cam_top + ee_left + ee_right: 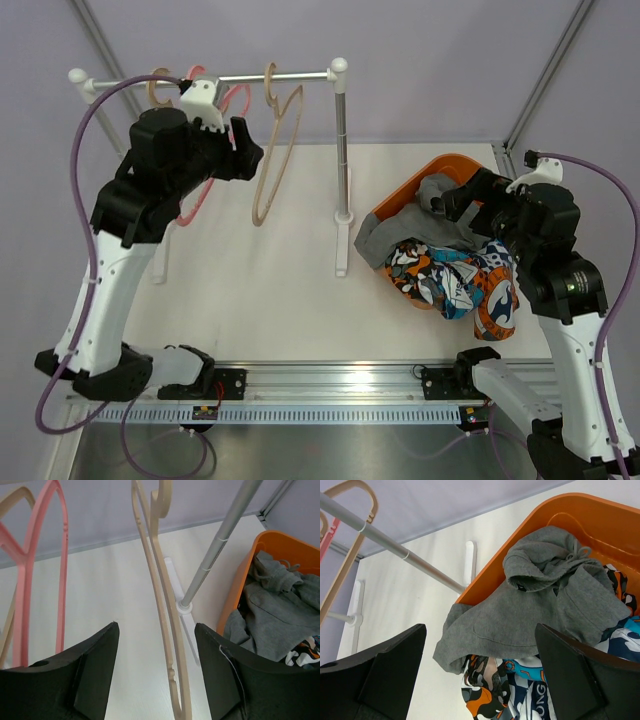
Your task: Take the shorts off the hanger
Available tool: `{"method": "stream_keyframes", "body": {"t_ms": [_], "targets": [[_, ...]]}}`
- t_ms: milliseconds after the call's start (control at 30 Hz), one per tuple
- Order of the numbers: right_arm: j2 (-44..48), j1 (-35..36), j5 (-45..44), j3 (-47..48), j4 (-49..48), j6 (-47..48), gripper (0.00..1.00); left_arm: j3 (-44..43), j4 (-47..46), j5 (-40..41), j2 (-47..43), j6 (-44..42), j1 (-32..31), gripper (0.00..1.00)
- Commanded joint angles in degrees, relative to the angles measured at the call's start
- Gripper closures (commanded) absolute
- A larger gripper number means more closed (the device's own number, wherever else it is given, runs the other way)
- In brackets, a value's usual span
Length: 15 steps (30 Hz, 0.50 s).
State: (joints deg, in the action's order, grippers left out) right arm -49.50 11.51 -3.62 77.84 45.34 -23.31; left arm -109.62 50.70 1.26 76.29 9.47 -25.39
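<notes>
All the shorts lie at the right, in and over the rim of an orange basket: plain grey shorts on top, camouflage shorts and blue patterned shorts spilling onto the table. My right gripper hangs open high above the grey shorts, holding nothing. A bare beige hanger hangs from the rack rail. My left gripper is open with that hanger beyond its fingertips, untouched.
A bare pink hanger and another beige hook hang further left on the rail. The rack's metal post and white foot stand between the hangers and the basket.
</notes>
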Motion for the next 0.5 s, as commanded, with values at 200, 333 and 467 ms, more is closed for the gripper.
{"method": "stream_keyframes", "body": {"t_ms": [200,333,467], "targets": [[4.31,-0.08,8.98,-2.43,-1.04,1.78,0.01,26.98,-16.23,-7.57,-24.85,-0.25,-0.10,0.32],[6.16,0.01,10.64,-3.05,-0.69,1.78,0.01,38.50,-21.68,-13.81,-34.97,-0.16,-0.10,0.30],[9.58,0.01,12.14,-5.24,-1.83,1.51,0.00,48.35,-26.78,-17.33,-43.22,-1.21,-0.10,0.30]]}}
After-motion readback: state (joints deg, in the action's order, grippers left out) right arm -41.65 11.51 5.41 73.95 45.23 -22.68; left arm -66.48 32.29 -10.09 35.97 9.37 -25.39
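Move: From the left hand, the beige hanger, empty and on the rail, is some 10 cm ahead, 5 cm to the right and 5 cm below; the pink hanger is about as far ahead and as low but 6 cm left. The grey shorts in the basket lie roughly 33 cm right of that hand and 28 cm below, about level with it. From the right hand they are about 5 cm ahead, 4 cm left and 22 cm below, with the patterned clothes 6 cm back, straight below. Touching nothing, its fingers still open, the left hand heads quickly back towards the robot, away from the hangers, about 12 cm, sinking some 4 cm, while its fingers tip up and swing clockwise, each by 10 to 15 degrees. The right hand, wide open and empty, eases back about 4 cm and 2 cm to the left above the basket, turning roughly 10 degrees counter-clockwise. ##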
